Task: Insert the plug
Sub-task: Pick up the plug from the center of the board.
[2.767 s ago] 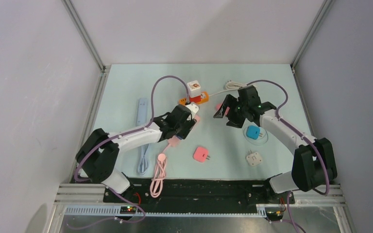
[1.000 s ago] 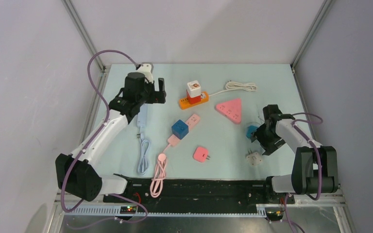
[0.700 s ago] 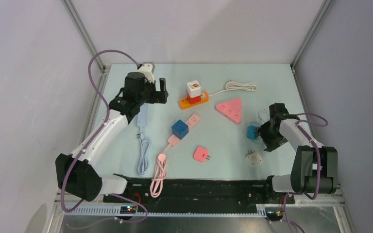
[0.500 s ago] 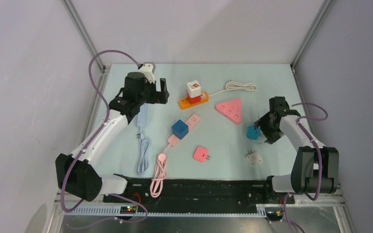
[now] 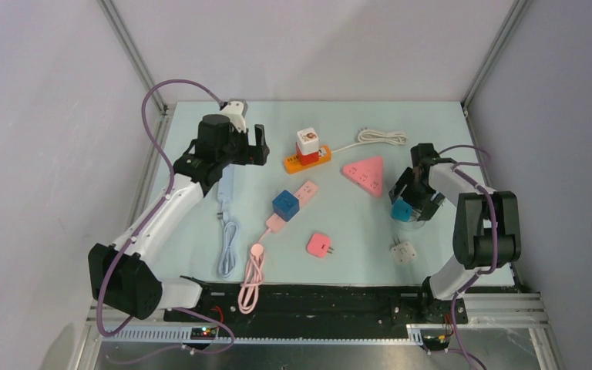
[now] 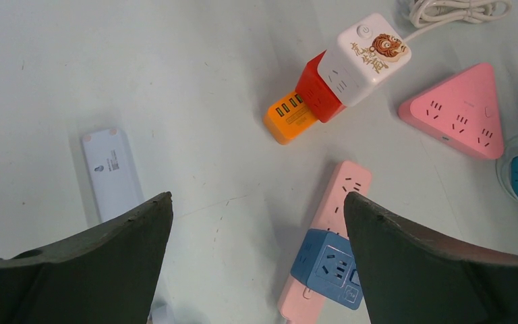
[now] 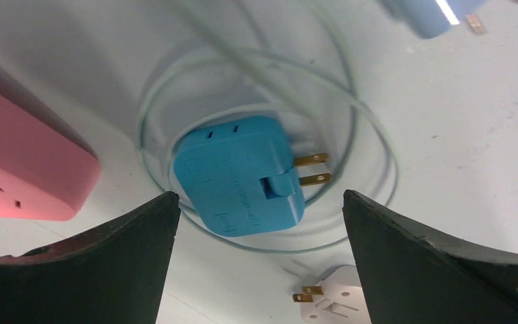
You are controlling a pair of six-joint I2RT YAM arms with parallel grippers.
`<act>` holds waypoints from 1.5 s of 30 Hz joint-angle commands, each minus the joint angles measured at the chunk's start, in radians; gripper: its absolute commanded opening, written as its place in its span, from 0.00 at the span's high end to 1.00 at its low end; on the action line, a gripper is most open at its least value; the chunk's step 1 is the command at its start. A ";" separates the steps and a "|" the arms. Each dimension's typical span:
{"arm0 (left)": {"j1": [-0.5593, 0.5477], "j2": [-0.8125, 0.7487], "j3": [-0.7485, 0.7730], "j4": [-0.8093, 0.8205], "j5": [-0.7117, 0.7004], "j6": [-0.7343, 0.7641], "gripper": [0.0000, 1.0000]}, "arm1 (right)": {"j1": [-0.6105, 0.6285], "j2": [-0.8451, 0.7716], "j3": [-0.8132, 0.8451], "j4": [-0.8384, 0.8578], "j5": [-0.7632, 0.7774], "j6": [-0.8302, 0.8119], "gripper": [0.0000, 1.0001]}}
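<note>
A blue plug [image 7: 239, 179] lies flat on the table inside a thin pale cable loop, its two brass prongs [image 7: 313, 169] pointing right in the right wrist view. My right gripper [image 7: 260, 197] hangs open just above it, a finger on each side with a gap to the plug. The top view shows the same plug [image 5: 401, 210] under that gripper [image 5: 413, 200]. My left gripper [image 5: 253, 148] is open and empty, raised at the far left over the white power strip [image 5: 226, 181]. A pink power strip [image 6: 340, 202] carries a blue cube adapter [image 6: 327, 266].
A pink triangular strip [image 5: 366, 173] lies just left of the blue plug. A white plug [image 5: 403, 251] and a pink square plug [image 5: 319, 244] lie nearer the front. An orange strip with red and white cubes [image 5: 308, 148] and a coiled white cable [image 5: 381, 136] sit at the back.
My right gripper has swung to the right and toward the front until it hangs over the blue plug, and its jaws have widened. The left arm has risen and moved left, its gripper opening wider.
</note>
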 commanded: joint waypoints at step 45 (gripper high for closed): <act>-0.043 0.020 0.033 0.036 0.216 -0.012 0.00 | 0.132 -0.144 0.159 0.108 -0.185 -0.104 0.39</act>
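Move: The blue plug lies almost under the right hand, prongs pointing right, about 2 cm down, 1 cm back and 1 cm left, ringed by a pale cable. From the same hand, the pink triangle is some 10 cm ahead and 11 cm left, the light-blue plug 3 cm ahead and 10 cm right, and the white plug 15 cm back and 3 cm left. From the left hand, the blue plug lies roughly 42 cm right, 8 cm back and 22 cm down. The right fingers close on the blue plug and pinch it by two opposite edges, one beside the prongs, after sinking nearly 2 cm around it and shifting slightly left. Then the hand lifts it about 8 cm while carrying it some 5 cm forward and 3 cm left, the fingertips swinging forward and up and the wrist turning slightly counter-clockwise. ##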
